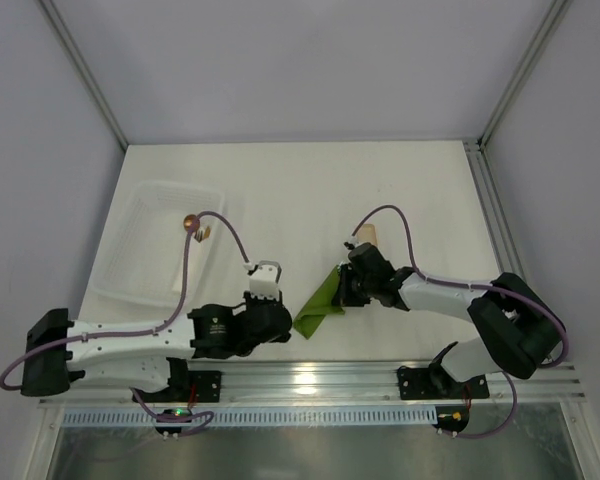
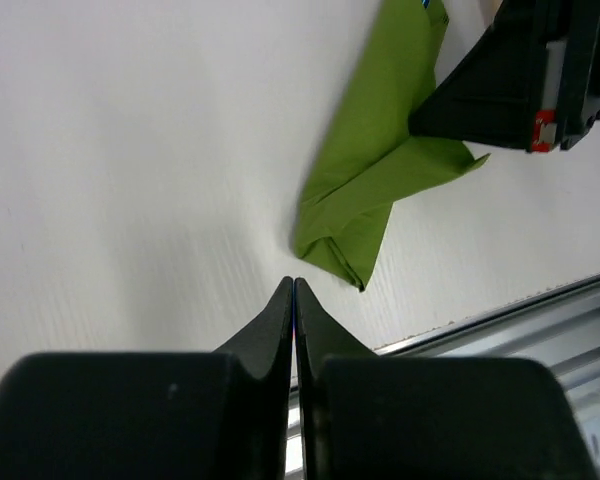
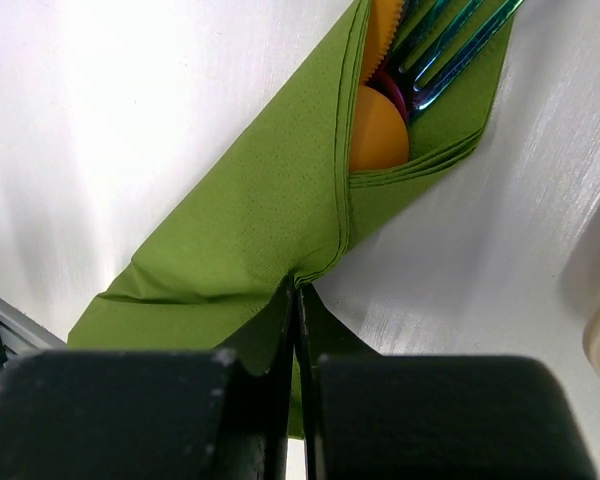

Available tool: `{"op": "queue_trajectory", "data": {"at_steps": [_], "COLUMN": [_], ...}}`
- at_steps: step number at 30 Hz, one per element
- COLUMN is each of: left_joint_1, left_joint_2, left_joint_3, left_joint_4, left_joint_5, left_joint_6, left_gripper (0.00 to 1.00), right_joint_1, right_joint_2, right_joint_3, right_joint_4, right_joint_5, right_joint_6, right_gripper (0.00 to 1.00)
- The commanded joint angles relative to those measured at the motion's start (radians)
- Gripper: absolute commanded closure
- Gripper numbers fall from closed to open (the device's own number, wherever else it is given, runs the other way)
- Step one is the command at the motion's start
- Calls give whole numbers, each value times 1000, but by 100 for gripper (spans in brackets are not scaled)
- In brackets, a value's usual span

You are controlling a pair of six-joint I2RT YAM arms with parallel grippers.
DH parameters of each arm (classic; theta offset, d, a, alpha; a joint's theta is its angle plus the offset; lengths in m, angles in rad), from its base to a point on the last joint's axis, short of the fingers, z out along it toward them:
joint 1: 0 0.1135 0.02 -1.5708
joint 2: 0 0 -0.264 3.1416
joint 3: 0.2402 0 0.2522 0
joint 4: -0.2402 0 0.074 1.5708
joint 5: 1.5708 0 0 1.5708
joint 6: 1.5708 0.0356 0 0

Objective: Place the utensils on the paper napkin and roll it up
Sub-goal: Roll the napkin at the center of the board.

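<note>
The olive-green paper napkin (image 1: 318, 306) lies folded into a long wrap on the white table. In the right wrist view the paper napkin (image 3: 240, 225) is folded over the utensils: an orange one (image 3: 378, 125) and an iridescent green-purple fork (image 3: 445, 45) stick out of its far end. My right gripper (image 3: 297, 290) is shut on the napkin's folded edge near the middle, with green paper showing between its jaws. My left gripper (image 2: 295, 283) is shut and holds nothing, its tips just short of the napkin's (image 2: 375, 175) near corner. The right gripper (image 2: 430, 120) shows there on the napkin.
A clear plastic tray (image 1: 150, 240) sits at the left of the table. A tan object (image 1: 367, 235) lies just beyond the right gripper. The metal rail (image 1: 310, 380) runs along the near edge, close to the napkin's lower corner.
</note>
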Motion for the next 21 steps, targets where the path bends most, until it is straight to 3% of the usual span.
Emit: {"op": "queue_trajectory", "data": {"at_steps": [1,2,4,8,9,12,19,21], "left_joint_1": [131,160,225,312,330,392,420,421], "left_joint_2": [-70,-78,-86,-61,-64,-40,86,126], "left_joint_3": [-46,-80,-103,-140,-185,-250,-316,-359], "left_joint_4": [171,272,364,518,632,778,978,1107], "left_joint_5": [131,224,269,403,476,548,616,627], "left_joint_6": [206,238,344,419,421,404,324,305], "left_gripper": [100,100,100,100,100,100,100,100], "right_joint_1": [-2,-2,-2,-2,-4,-2,-4,-2], "right_joint_2": [17,17,16,25,25,25,4,0], "right_joint_3": [24,26,27,33,33,35,32,32], "right_joint_4": [-8,-10,-8,-5,-4,4,9,12], "right_joint_5": [41,43,49,41,40,29,14,7], "right_joint_6": [-40,-48,-53,-63,-66,-68,-68,-67], "right_gripper": [97,96,97,97,97,96,96,97]}}
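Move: The rolled napkin's middle lies about 6 cm ahead of the left hand, 8 cm to its right and 9 cm below. The ends of the utensils poke out of its far end, some 14 cm ahead and 12 cm to the right. From the right hand, already at the roll's right edge, the napkin's middle is about 4 cm to the left, level in reach and height. The wooden block sits roughly 10 cm ahead of the right hand and 6 cm to its right. The right fingers keep pinching the napkin's right edge at the table, staying put. The left hand, fingers shut and touching nothing, first goes forward about 5 cm, then swings right and sinks some 4 cm towards the roll's near end, its fingers turning clockwise and rolling round to the right by about 20 degrees. ##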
